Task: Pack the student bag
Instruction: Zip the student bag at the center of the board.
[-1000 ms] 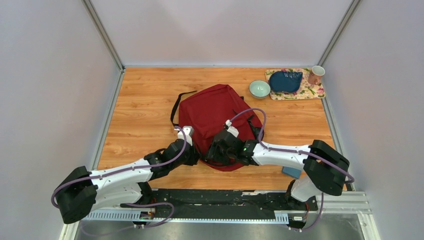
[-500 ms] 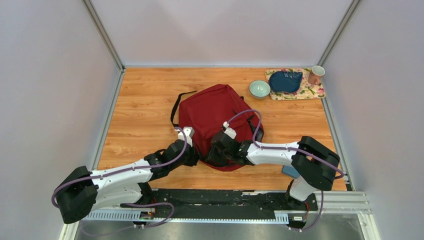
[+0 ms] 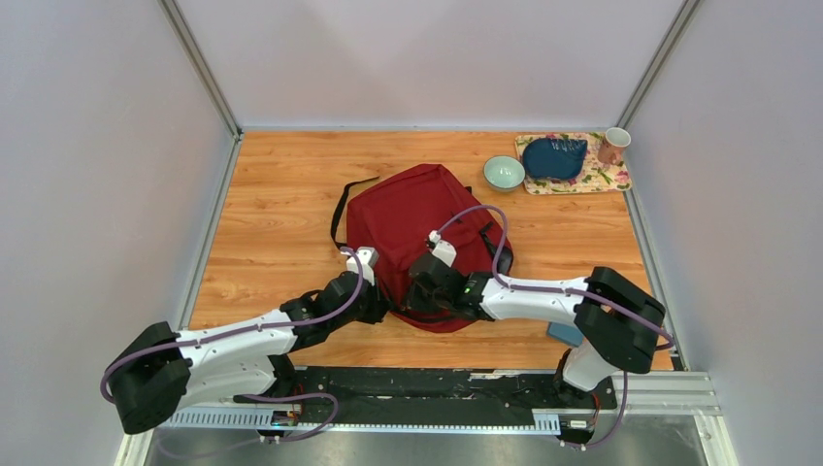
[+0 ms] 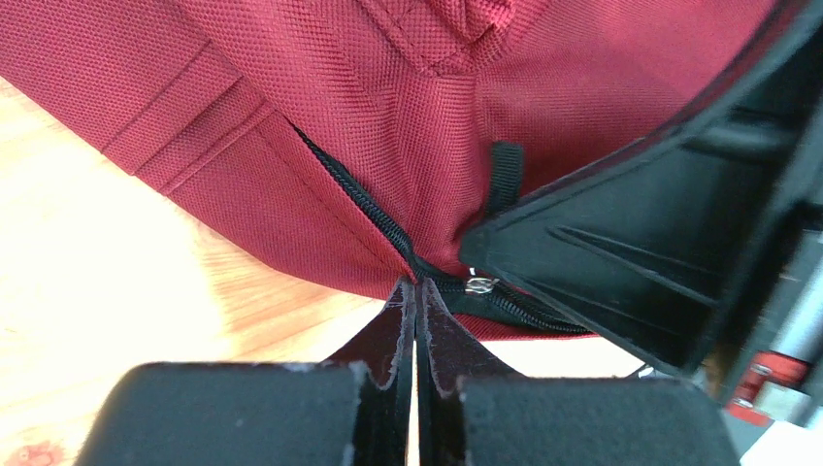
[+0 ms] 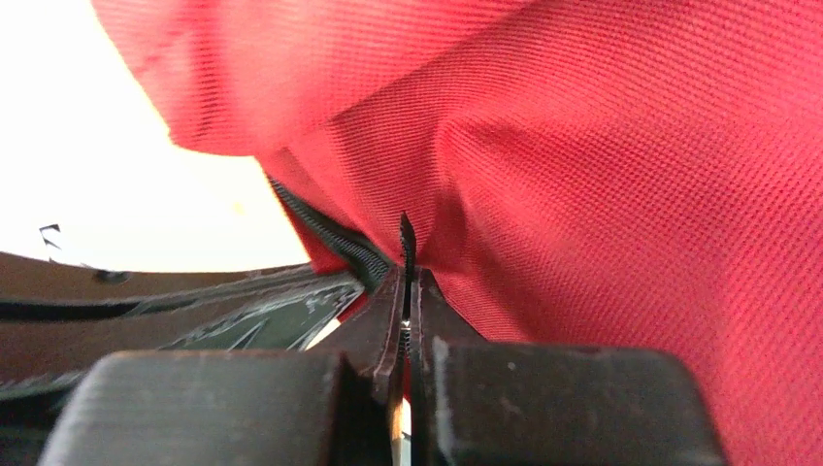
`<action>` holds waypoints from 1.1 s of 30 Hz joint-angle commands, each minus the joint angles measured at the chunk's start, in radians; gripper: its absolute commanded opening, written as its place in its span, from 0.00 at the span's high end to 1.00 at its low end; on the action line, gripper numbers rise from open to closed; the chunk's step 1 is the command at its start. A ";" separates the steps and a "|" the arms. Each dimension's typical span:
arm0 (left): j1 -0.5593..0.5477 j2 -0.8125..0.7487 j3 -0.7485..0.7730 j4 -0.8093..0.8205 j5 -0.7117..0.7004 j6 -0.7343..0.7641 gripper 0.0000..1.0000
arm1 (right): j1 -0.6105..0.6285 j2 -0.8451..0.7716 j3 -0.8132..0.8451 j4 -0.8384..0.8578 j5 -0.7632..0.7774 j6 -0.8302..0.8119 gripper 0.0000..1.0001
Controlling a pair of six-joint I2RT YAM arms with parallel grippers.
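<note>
The student bag point(image 3: 412, 218), a large dark red backpack, lies flat in the middle of the wooden table. Both grippers meet at its near edge. My left gripper point(image 3: 380, 307) is shut, its tips point(image 4: 415, 287) pinching the bag's edge right at the black zipper point(image 4: 359, 199), where the fabric creases converge. A silver slider point(image 4: 477, 285) sits just right of those tips. My right gripper point(image 3: 419, 291) is shut on a thin black zipper pull point(image 5: 407, 236) that sticks up between its fingers against the red fabric point(image 5: 602, 194). One right finger point(image 4: 631, 243) fills the right side of the left wrist view.
A teal bowl point(image 3: 504, 173) stands behind the bag on the right. Beside it lies a floral tray point(image 3: 607, 181) with a dark blue item point(image 3: 554, 157) and a pink mug point(image 3: 613, 146). A small blue object point(image 3: 565, 335) lies by the right arm's base. A black strap point(image 3: 339, 209) loops out left.
The right gripper has closed from open onto the zipper pull, and its arm has shifted a little left and away. The left arm has stayed still.
</note>
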 commanded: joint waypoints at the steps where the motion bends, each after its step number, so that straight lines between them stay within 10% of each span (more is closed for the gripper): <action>1: -0.010 0.015 -0.012 0.018 0.043 0.004 1.00 | 0.011 -0.108 -0.017 0.000 0.104 -0.093 1.00; 33: 0.007 -0.066 -0.015 -0.190 -0.175 0.024 1.00 | 0.108 -0.637 -0.275 -0.230 0.485 -0.144 1.00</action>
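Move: The right fingers are already shut on the zip pull at the bag's near edge; the bag's near right corner, where the zip is heading, lies about 20 cm to their right, 2 cm ahead and a couple of centimetres lower. From that hand the bag's middle is some 16 cm ahead and 5 cm right, and the blue wallet roughly 34 cm right and 6 cm back. The left hand pinches the zip's starting end; the pull is about 2 cm to its right and level. Upward first, some 3 cm, then mainly to the right while still rising, the right hand draws the pinched zip pull along the bag's near edge towards the near right corner, about 10 cm across and 6 cm up in all, speeding up and tipping its fingers some 20 degrees up out of their downward slant. The left fingers stay shut on the zip's starting end, holding back and easing about 1 cm left late on. ##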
